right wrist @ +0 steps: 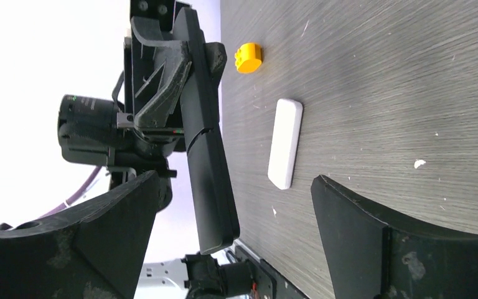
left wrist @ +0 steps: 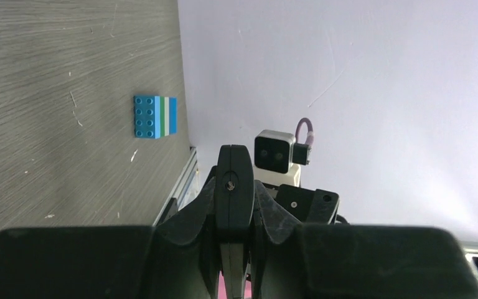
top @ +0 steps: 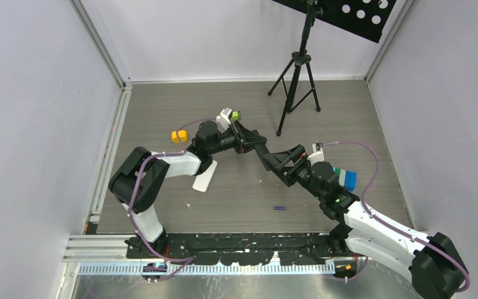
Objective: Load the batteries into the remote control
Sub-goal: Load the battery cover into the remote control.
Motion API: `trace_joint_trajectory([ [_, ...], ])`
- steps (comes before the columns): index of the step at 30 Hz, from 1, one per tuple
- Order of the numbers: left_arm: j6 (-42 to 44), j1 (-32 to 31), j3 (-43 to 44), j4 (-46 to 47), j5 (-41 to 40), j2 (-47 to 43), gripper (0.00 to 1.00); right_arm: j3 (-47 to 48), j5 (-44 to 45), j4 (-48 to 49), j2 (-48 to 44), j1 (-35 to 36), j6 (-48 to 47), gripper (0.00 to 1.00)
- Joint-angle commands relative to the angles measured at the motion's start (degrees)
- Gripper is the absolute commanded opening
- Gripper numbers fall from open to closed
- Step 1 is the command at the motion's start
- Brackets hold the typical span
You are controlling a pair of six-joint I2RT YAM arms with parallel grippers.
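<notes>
My left gripper (top: 244, 140) is shut on one end of the black remote control (top: 260, 149) and holds it in the air above the table. In the left wrist view the remote control (left wrist: 234, 180) shows edge-on between the closed fingers (left wrist: 193, 208). My right gripper (top: 281, 163) is open, and the free end of the remote control (right wrist: 206, 162) lies between its fingers (right wrist: 118, 237) without touching them. One blue-purple battery (top: 279, 207) lies on the table in front of the arms. A flat white piece (top: 203, 176) rests on the table under the left arm.
A yellow brick (top: 178, 135) sits left of the left gripper. A blue, green and white brick stack (top: 346, 179) lies beside the right wrist. A black tripod (top: 295, 81) stands at the back. Grey walls close in the table (top: 162, 106) on both sides.
</notes>
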Motion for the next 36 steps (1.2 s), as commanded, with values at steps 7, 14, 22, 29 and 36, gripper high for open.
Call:
trace_joint_trajectory([
  [7,-4.2,-2.18,-1.91,6.3,-9.53,-4.46,0.0,-2.51,7.39,11.9,1.18,-0.18,7.13,0.83],
  [14,-6.39,-3.73,-3.28,8.39,-13.01,-5.65,0.0,-2.52,7.94,14.32,3.7,-0.18,7.61,0.57],
  [22,-9.18,-5.75,-3.46,11.9,-15.55,-5.78,0.0,-2.52,6.63,17.9,7.82,-0.18,9.09,0.22],
  [29,-10.58,-8.27,-2.51,12.7,-14.98,-6.2,0.0,-1.81,5.94,24.04,13.15,-0.18,8.09,0.17],
  [36,-12.09,-9.59,-3.46,13.25,-13.77,-7.12,0.0,2.35,0.25,32.46,20.05,-0.41,2.82,0.17],
])
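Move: The battery-cover end of the remote, whose other end the left gripper still holds, sits almost between the right hand's open fingers: about 1 cm ahead, 2 cm left and 1 cm above that hand. From the left hand it is roughly 7 cm back and 5 cm right, about 1 cm lower. Some 17 cm below the right hand, the loose battery lies about 10 cm back and 2 cm right, and the white block 3 cm ahead and 27 cm left. Forward and up by about 5 cm goes the right hand, rolling some 15 degrees so its left side rises, while its wide-open fingers close and pinch the remote's free, cover end. The left hand keeps its grip on the other end, easing some 2 cm forward and a little up as it turns about 15 degrees counter-clockwise. ##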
